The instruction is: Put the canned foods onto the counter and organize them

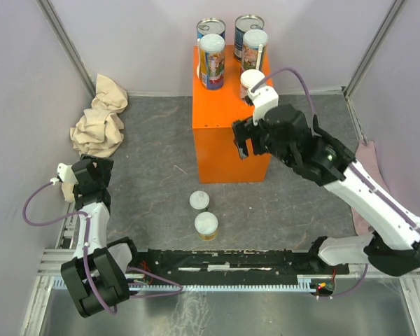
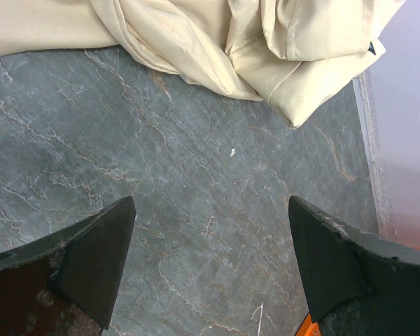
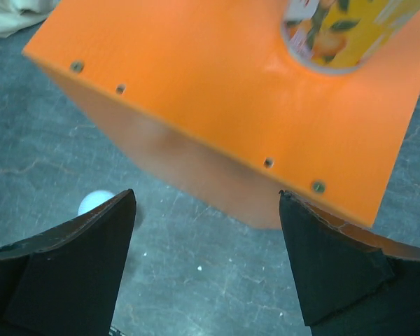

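Note:
The orange counter [image 1: 224,133] stands mid-table. On its top are two blue tins [image 1: 211,29] [image 1: 248,26], two tall colourful cans with white lids [image 1: 212,61] [image 1: 255,47] and a short white-lidded can [image 1: 251,82]. Two more white-lidded cans [image 1: 199,201] [image 1: 206,225] stand on the floor in front of it. My right gripper [image 1: 246,145] hangs open over the counter's front right edge, holding nothing. In the right wrist view the open right gripper [image 3: 206,259] sits past the counter's edge [image 3: 217,105], an orange-labelled can [image 3: 343,31] behind it. My left gripper [image 2: 210,259] is open and empty over bare floor.
A crumpled beige cloth [image 1: 101,122] lies at the far left, just ahead of the left gripper [image 1: 89,168]; it also fills the top of the left wrist view as cloth folds [image 2: 266,42]. A pink cloth [image 1: 369,157] lies by the right wall. The black rail [image 1: 224,264] runs along the near edge.

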Action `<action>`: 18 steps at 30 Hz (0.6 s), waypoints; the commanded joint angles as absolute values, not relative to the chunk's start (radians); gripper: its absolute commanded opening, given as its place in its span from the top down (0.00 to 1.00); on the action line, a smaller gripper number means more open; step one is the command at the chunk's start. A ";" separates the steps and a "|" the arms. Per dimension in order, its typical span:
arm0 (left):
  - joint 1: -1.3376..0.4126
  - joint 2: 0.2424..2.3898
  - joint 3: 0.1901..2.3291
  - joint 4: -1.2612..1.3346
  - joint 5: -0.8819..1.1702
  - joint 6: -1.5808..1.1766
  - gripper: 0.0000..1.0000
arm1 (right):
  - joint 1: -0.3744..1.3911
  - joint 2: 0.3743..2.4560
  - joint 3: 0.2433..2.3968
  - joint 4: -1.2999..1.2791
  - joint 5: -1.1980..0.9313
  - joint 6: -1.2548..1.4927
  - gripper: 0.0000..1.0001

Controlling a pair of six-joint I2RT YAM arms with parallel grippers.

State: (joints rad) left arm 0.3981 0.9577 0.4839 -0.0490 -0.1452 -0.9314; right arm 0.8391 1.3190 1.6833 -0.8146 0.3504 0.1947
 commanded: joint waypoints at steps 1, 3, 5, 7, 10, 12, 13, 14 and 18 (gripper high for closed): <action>0.407 0.963 0.485 0.000 -0.133 -0.950 0.04 | 0.911 1.184 1.578 -0.712 0.431 0.222 0.10; 0.407 0.962 0.483 0.003 -0.129 -0.950 0.04 | 0.954 1.139 1.506 -0.679 0.431 0.244 0.12; 0.407 0.962 0.482 0.003 -0.130 -0.950 0.05 | 1.000 1.107 1.431 -0.642 0.427 0.270 0.12; 0.407 0.961 0.483 0.004 -0.129 -0.948 0.05 | 1.056 1.101 1.372 -0.617 0.441 0.291 0.13; 0.407 0.962 0.482 0.002 -0.128 -0.948 0.05 | 1.156 1.121 1.305 -0.591 0.497 0.315 0.13; 0.407 0.963 0.483 0.003 -0.126 -0.950 0.05 | 1.209 1.149 1.259 -0.564 0.525 0.332 0.12; 0.407 0.964 0.482 0.003 -0.125 -0.950 0.05 | 1.229 1.165 1.239 -0.547 0.536 0.343 0.11; 0.406 0.965 0.483 0.003 -0.123 -0.951 0.05 | 1.248 1.181 1.221 -0.529 0.545 0.354 0.11; 0.407 0.965 0.481 0.009 -0.115 -0.954 0.05 | 1.291 1.256 1.161 -0.451 0.562 0.394 0.08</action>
State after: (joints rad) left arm 0.3981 0.9619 0.4839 -0.0483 -0.1276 -0.9314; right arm 1.2568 1.2098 1.1995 -0.5804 0.4995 0.3313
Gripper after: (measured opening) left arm 0.956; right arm 0.909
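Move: The farther of the two white-lidded cans left on the table lies about 13 cm to the right hand's left, 5 cm back and 33 cm below. The nearer can stands some 10 cm back and 3 cm to the right of it. The just-placed yellow can is about 14 cm ahead of the right hand, 3 cm right and level in height, on the orange box, whose middle lies 22 cm ahead, 1 cm right and 20 cm below. From the left hand, the farther can is roughly 30 cm right, 8 cm back, 8 cm down. Open right hand backs off about 10 cm, then sinks about 12 cm and swings left towards the farther can. ##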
